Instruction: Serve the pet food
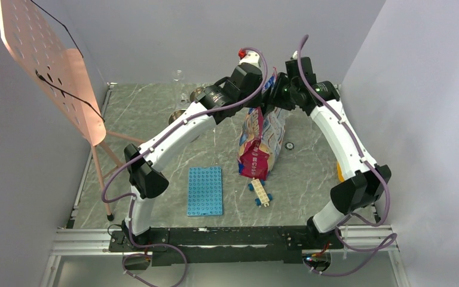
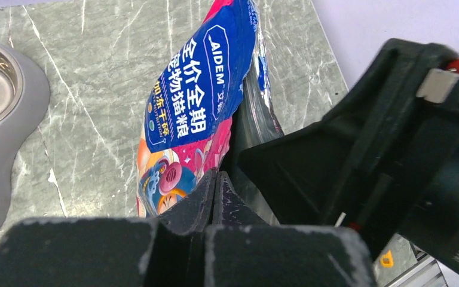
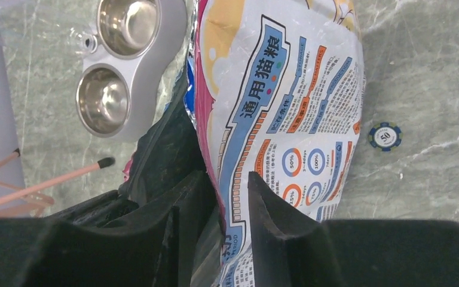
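Observation:
The pet food bag (image 1: pixel 260 146), glossy pink-red, white and blue, hangs upright over the middle of the table; the pet food itself is hidden inside. My left gripper (image 2: pixel 218 174) is shut on the bag's (image 2: pixel 197 101) top edge, on its blue and pink printed side. My right gripper (image 3: pixel 227 176) is closing, with the white printed wall of the bag (image 3: pixel 287 101) in the gap between its fingers. Both grippers meet at the bag's top in the top view. The steel double bowl (image 3: pixel 161 66) lies on the table to the bag's left, both cups bare.
A blue baseplate (image 1: pixel 205 190) and a small brick car (image 1: pixel 260 192) lie near the front. A poker chip (image 3: pixel 385 136) sits right of the bag. A pink perforated panel (image 1: pixel 48 60) on thin legs stands at the left. White walls close in both sides.

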You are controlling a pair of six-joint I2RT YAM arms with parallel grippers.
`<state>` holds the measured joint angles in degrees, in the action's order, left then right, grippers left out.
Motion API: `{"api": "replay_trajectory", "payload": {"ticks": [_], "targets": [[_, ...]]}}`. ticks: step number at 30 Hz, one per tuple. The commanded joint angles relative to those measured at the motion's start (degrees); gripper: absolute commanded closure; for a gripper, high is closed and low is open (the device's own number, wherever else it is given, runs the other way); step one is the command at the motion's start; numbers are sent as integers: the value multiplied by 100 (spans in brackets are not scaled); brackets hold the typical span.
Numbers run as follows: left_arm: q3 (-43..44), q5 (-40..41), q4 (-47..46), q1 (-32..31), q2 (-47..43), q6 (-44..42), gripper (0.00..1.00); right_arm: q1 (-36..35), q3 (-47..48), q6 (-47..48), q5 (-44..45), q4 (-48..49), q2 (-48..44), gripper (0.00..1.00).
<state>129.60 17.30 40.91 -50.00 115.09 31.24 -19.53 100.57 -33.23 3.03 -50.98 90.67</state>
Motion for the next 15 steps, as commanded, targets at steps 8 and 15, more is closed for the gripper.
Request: {"api": "replay_trajectory", "payload": {"ticks": [8, 15], "targets": [[13, 103, 239, -45, -97, 1, 59, -316, 436, 188, -162, -5, -369, 100], [217, 210, 370, -54, 118, -162, 61, -394, 654, 71, 604, -473, -443, 100]]}}
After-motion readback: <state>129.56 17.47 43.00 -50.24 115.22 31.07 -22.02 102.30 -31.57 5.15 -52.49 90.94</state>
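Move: The pet food bag's mouth is at both grippers: its left rim lies right at the left gripper's shut tips, its right rim between the right gripper's part-open tips, both rims at most 1 cm below. From the left gripper, the steel twin bowls stand some 11 cm ahead and 27 cm left, about 31 cm below; from the right gripper, the poker chip lies about 4 cm back, 10 cm right and 28 cm below. Close the right gripper on the bag's right rim with a dip of less than 1 cm, then, keeping the pinch, ease it left and slightly up by about 1 cm. Meanwhile open the left gripper to nearly half its range around the left rim, sinking it about 1 cm so the edge sits between its fingers. ##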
